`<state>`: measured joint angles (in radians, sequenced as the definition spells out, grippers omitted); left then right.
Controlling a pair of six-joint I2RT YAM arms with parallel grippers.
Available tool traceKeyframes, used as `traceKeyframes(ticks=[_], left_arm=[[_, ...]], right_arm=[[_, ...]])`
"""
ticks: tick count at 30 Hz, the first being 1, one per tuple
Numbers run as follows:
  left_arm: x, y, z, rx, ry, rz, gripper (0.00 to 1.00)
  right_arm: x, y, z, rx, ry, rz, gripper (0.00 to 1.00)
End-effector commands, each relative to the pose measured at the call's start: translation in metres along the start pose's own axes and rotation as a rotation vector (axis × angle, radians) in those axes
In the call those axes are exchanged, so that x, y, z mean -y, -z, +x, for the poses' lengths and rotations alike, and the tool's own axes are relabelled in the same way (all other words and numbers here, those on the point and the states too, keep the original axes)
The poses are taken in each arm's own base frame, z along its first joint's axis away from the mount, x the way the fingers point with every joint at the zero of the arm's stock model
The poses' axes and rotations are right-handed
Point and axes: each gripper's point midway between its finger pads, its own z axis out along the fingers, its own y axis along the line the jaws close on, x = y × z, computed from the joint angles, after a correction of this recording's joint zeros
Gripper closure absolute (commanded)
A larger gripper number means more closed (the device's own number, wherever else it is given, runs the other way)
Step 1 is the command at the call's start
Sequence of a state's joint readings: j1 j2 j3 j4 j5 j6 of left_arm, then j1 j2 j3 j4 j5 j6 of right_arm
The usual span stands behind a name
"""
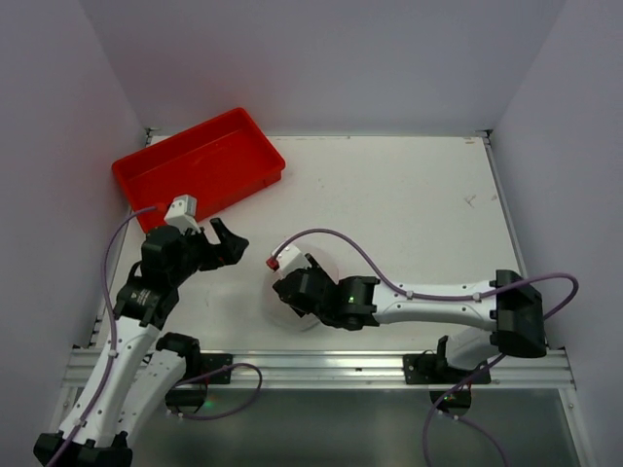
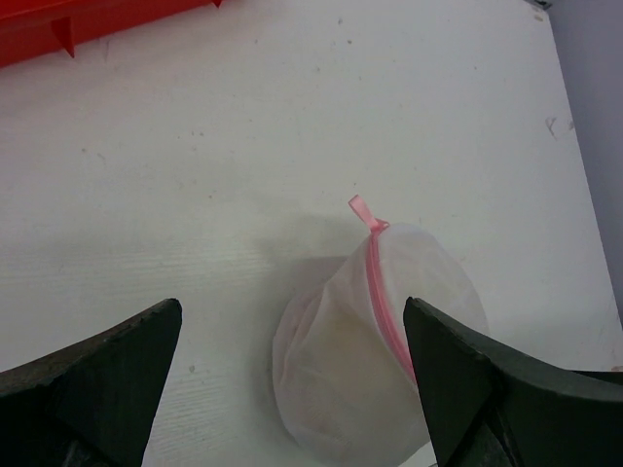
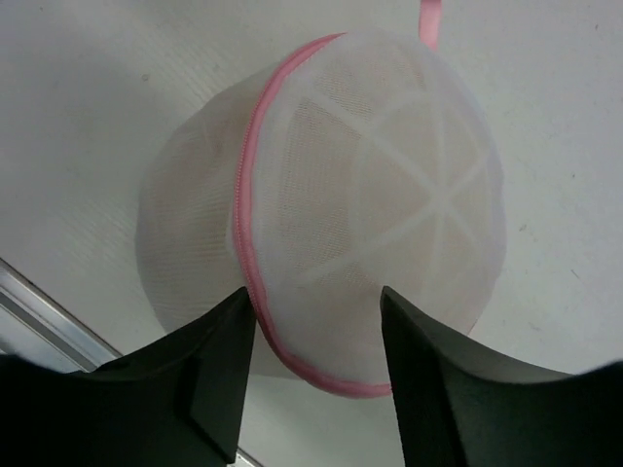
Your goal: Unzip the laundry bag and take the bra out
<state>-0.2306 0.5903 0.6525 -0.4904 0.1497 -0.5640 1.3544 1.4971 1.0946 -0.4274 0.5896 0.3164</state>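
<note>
The laundry bag (image 1: 275,313) is a small round white mesh pouch lying on the table near the front edge. Its pink zipper (image 3: 243,224) runs closed around the rim, with a pink pull tab (image 2: 360,207) at the far end. A beige-peach tint, the bra (image 2: 341,375), shows faintly through the mesh. My right gripper (image 3: 316,297) hangs over the pouch with its jaws apart, and the bag's near edge lies between the fingertips. My left gripper (image 2: 292,304) stands wide open to the left of the bag (image 2: 360,350), apart from it and aimed toward it.
A red plastic tray (image 1: 195,161) sits at the back left, and its edge shows in the left wrist view (image 2: 58,24). The aluminium rail (image 1: 311,365) of the table's front edge runs just in front of the bag. Walls close in the left, right and back.
</note>
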Motion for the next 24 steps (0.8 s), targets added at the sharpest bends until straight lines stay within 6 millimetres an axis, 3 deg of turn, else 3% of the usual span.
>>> traceKeyframes(ticks=[1,4,10,12,13,14,17,18,21,24], left_arm=[[0.014,-0.008,-0.002,-0.08,-0.015,0.046,0.0],[0.022,-0.02,0.003,-0.127,-0.006,0.09,0.0],[0.042,-0.039,0.006,-0.176,0.031,0.207,0.0],[0.049,-0.045,0.001,-0.183,0.02,0.241,0.0],[0.049,-0.052,0.009,-0.233,0.028,0.249,0.0],[0.054,-0.054,0.006,-0.243,0.023,0.267,0.0],[0.063,-0.059,0.015,-0.298,0.042,0.306,0.0],[0.065,-0.061,0.02,-0.303,0.038,0.312,0.0],[0.069,-0.064,0.029,-0.31,0.042,0.318,0.0],[0.069,-0.072,0.038,-0.322,0.04,0.311,0.01]], right_arm=[[0.014,0.024,-0.024,0.06,-0.081,-0.007,0.42],[0.023,0.04,-0.027,0.093,-0.149,-0.016,0.32],[0.045,0.062,-0.007,0.085,-0.362,-0.032,0.15],[0.052,0.057,0.008,0.026,-0.45,-0.077,0.14],[0.056,0.06,0.009,0.021,-0.529,-0.1,0.14],[0.071,0.05,0.022,-0.007,-0.585,-0.074,0.14],[0.08,0.048,0.031,-0.026,-0.713,-0.118,0.13],[0.094,0.039,0.04,-0.024,-0.764,-0.097,0.13],[0.095,0.034,0.042,-0.037,-0.842,-0.186,0.13],[0.074,0.033,0.037,-0.061,-0.861,-0.323,0.13]])
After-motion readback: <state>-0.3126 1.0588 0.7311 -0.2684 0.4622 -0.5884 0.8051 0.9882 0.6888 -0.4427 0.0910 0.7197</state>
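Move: The pink zip tab on the laundry bag's rim is about 10 cm to the left hand's right, 3 cm back and 8 cm below; the bag's middle is some 14 cm right, 8 cm back and 13 cm below. The red bin is about 20 cm ahead of the left hand, 9 cm left and 16 cm lower. The half-open right hand hovers over the bag, whose middle lies about 2 cm ahead of it, 1 cm right and 7 cm below. Towards the zip tab, the wide-open left hand travels about 8 cm right, a little forward and down, turning some 20 degrees clockwise and tipping down. The right hand rises about 5 cm off the bag, swings some 13 cm right and slightly forward, then sinks about 7 cm beside the bag's right side, opening nearly wide while its fingers turn to point more steeply down. Neither hand is seen to touch the bag at the end. ##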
